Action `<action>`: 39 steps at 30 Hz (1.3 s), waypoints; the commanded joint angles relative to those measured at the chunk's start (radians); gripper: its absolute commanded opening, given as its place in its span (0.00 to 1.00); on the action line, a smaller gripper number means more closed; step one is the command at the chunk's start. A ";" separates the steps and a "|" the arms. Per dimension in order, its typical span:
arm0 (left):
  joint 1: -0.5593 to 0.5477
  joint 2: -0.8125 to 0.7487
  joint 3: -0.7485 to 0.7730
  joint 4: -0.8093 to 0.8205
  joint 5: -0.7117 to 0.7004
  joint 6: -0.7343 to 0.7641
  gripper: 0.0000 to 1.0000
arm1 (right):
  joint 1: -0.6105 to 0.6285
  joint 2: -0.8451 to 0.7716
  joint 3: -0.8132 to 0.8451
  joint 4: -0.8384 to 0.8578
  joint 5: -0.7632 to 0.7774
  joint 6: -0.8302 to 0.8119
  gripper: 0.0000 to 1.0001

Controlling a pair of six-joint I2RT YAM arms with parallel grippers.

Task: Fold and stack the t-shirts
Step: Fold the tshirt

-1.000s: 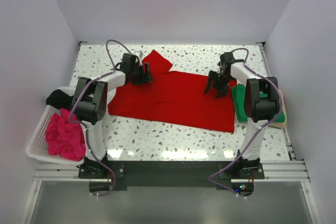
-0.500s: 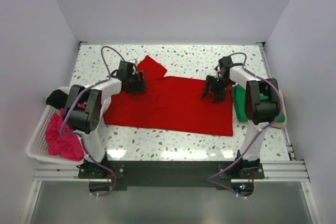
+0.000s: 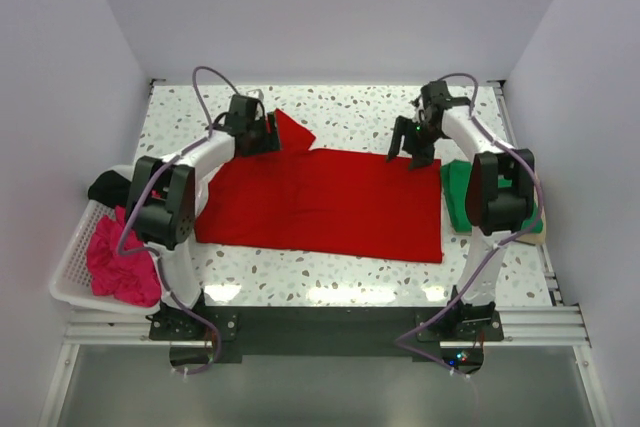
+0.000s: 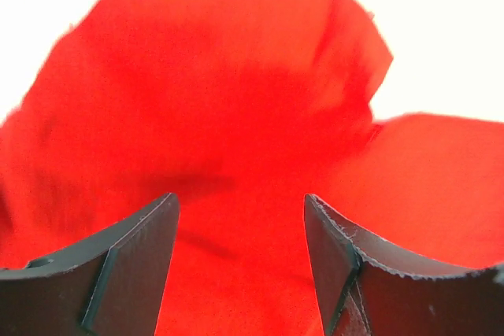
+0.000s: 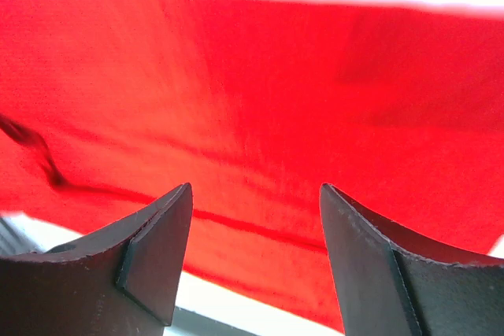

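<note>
A bright red t-shirt (image 3: 320, 202) lies spread flat across the middle of the table, one sleeve (image 3: 292, 131) sticking out at its far left corner. My left gripper (image 3: 270, 134) hovers at that sleeve, open, with red cloth (image 4: 236, 116) below and nothing between the fingers (image 4: 142, 249). My right gripper (image 3: 407, 152) is over the shirt's far right edge, open too, with the red cloth (image 5: 260, 100) below it. A folded green t-shirt (image 3: 458, 197) lies at the right. A magenta t-shirt (image 3: 120, 259) and a black one (image 3: 106, 187) sit crumpled in the basket.
The white slotted basket (image 3: 68, 277) stands at the table's left front edge. A tan board (image 3: 541, 229) shows under the green shirt by the right wall. Speckled tabletop (image 3: 350, 107) shows behind the red shirt and along the front.
Both grippers moved up a little. The red shirt now lies straighter and flatter, and its far left sleeve looks smaller.
</note>
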 commanded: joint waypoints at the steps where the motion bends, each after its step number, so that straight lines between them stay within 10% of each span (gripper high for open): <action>1: -0.006 0.050 0.130 0.094 -0.038 0.017 0.70 | -0.071 0.013 0.099 0.011 0.086 0.012 0.69; 10: 0.002 0.294 0.468 0.094 -0.004 0.075 0.70 | -0.203 0.102 0.148 0.113 0.160 0.035 0.63; 39: 0.037 0.492 0.632 0.189 -0.133 0.086 0.68 | -0.206 0.168 0.136 0.060 0.271 -0.055 0.15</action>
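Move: From the right gripper, the red t-shirt's far right corner lies about 6 cm ahead, 13 cm to the right and 5 cm below; the folded green shirt is some 6 cm back and 27 cm to the right. From the left gripper, the tip of the red sleeve lies roughly 17 cm ahead, 2 cm to the right and 5 cm below. The sleeve's other corner is about 6 cm ahead and 15 cm to the right. Swing the right gripper about 13 cm right and 6 cm forward, rising briefly before sinking to the red shirt's far right corner, then close its fingers to pinch the cloth. Meanwhile send the open left gripper about 16 cm forward over the sleeve, tipping its fingers outward some 15 degrees; pause partway, then go on and sink towards the sleeve tip. ##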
